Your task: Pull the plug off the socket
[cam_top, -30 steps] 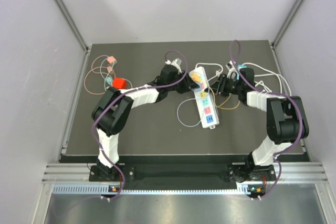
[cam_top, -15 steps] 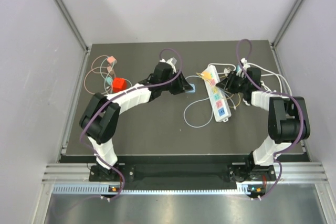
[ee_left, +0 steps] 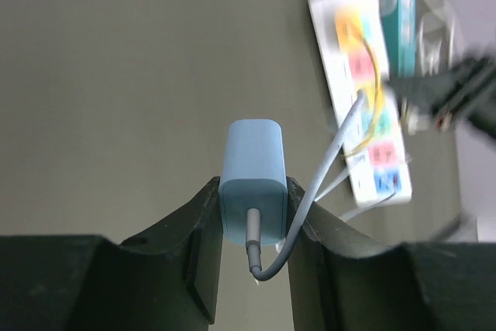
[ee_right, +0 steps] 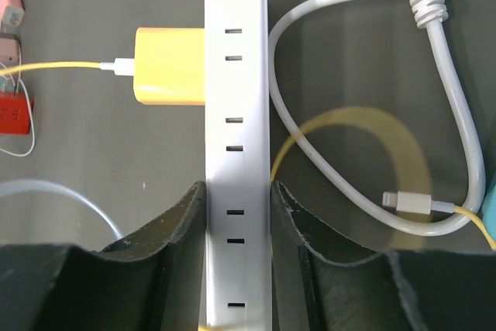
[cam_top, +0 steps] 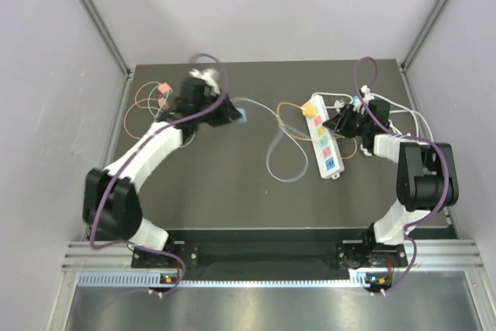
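My left gripper (cam_top: 235, 113) is shut on a light-blue plug (ee_left: 252, 164) and holds it over the dark mat, well left of the socket strip. The plug also shows in the top view (cam_top: 241, 115), with its grey cable (cam_top: 273, 153) trailing right. The white socket strip (cam_top: 325, 138) lies at the right. My right gripper (cam_top: 337, 124) is shut on the strip (ee_right: 236, 153), one jaw on each long side. A yellow plug (ee_right: 170, 66) still sits in the strip; it also shows in the top view (cam_top: 308, 106).
A red plug (ee_right: 14, 116) and pink plugs (cam_top: 163, 91) with thin looped cables lie at the far left of the mat. White and yellow cables (ee_right: 453, 133) curl beside the strip at the right. The enclosure walls stand close on both sides.
My left gripper has moved left and away from the strip with the light-blue plug in it. The strip, held by my right gripper, has shifted a little right.
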Robot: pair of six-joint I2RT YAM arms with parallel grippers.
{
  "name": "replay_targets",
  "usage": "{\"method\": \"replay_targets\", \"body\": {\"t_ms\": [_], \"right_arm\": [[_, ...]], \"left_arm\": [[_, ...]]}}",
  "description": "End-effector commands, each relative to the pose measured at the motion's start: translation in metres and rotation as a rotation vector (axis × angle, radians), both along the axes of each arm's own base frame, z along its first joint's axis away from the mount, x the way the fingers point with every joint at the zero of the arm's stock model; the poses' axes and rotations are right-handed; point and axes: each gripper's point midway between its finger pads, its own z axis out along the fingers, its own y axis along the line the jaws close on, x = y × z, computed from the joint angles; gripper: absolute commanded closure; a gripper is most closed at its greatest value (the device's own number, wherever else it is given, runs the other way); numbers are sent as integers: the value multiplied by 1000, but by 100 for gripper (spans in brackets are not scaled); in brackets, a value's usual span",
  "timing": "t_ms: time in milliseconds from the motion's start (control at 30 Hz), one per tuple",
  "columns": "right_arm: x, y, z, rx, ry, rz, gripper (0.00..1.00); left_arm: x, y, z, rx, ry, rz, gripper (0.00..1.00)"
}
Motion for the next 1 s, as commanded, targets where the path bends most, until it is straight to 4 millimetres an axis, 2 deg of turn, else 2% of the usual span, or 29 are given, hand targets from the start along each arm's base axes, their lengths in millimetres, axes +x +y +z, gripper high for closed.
{"method": "replay_targets", "body": {"t_ms": [0, 33, 67, 100, 133, 267, 300, 367, 400, 433, 467, 500, 533, 700, 767, 900, 967], "right_arm": [[16, -9, 15, -8, -79, -28, 100], [16, -10, 15, -6, -78, -28, 100], [16, -10, 14, -7, -78, -28, 100], [17, -10, 14, -5, -77, -27, 100], [17, -9, 14, -5, -75, -26, 100], [17, -9, 13, -6, -73, -25, 100], [16, -9, 14, -5, -75, -24, 100], [16, -9, 14, -5, -75, -24, 100], [16, -9, 15, -5, -78, -24, 100], [16, -9, 15, -3, -76, -23, 100], [16, -9, 15, -2, -76, -22, 100], [16, -8, 14, 0, -73, -21, 100], [16, -8, 15, 0, -75, -21, 100], [16, -8, 16, 2, -77, -20, 100], [16, -8, 17, 0, -79, -21, 100], [15, -8, 17, 0, -79, -20, 100], [16, -8, 17, 3, -77, -18, 100]], "left_arm": [[12, 71, 90, -26, -232, 186, 100], [13, 84, 101, -20, -253, 225, 100], [15, 105, 108, 4, -264, 290, 100], [12, 115, 129, -1, -308, 313, 100], [12, 126, 136, 5, -321, 343, 100], [3, 146, 163, 28, -362, 388, 100], [-3, 154, 177, 40, -387, 412, 100], [-7, 175, 191, 99, -425, 471, 100], [-15, 189, 208, 126, -462, 517, 100], [-17, 209, 215, 164, -479, 585, 100], [-21, 219, 223, 197, -501, 608, 100], [-29, 227, 242, 206, -542, 636, 100], [-34, 241, 246, 248, -542, 700, 100], [-64, 274, 292, 307, -665, 860, 100], [-76, 292, 304, 356, -690, 950, 100], [-117, 323, 344, 407, -769, 1137, 100], [-133, 335, 354, 427, -775, 1223, 100]]}}
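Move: The light-blue plug is already out of the strip in my left hand. The discarded red plug lies about 22 cm to this hand's left, 5 cm farther out and 13 cm below; two pink plugs lie some 27 cm left, 12 and 17 cm ahead, equally low. The strip's middle is about 30 cm to its right, level ahead. From my right hand, the red plug is roughly 52 cm left, level ahead and 3 cm lower. I sweep my left hand fast to the left and high up over the discard side, about 30 cm each way, drawing back some 9 cm in the later part and trailing the plug's white cable. The wrist swings counter-clockwise and tips the fingers up, while they keep their pinch on the light-blue plug. My right hand stays put, still gripping the strip. ##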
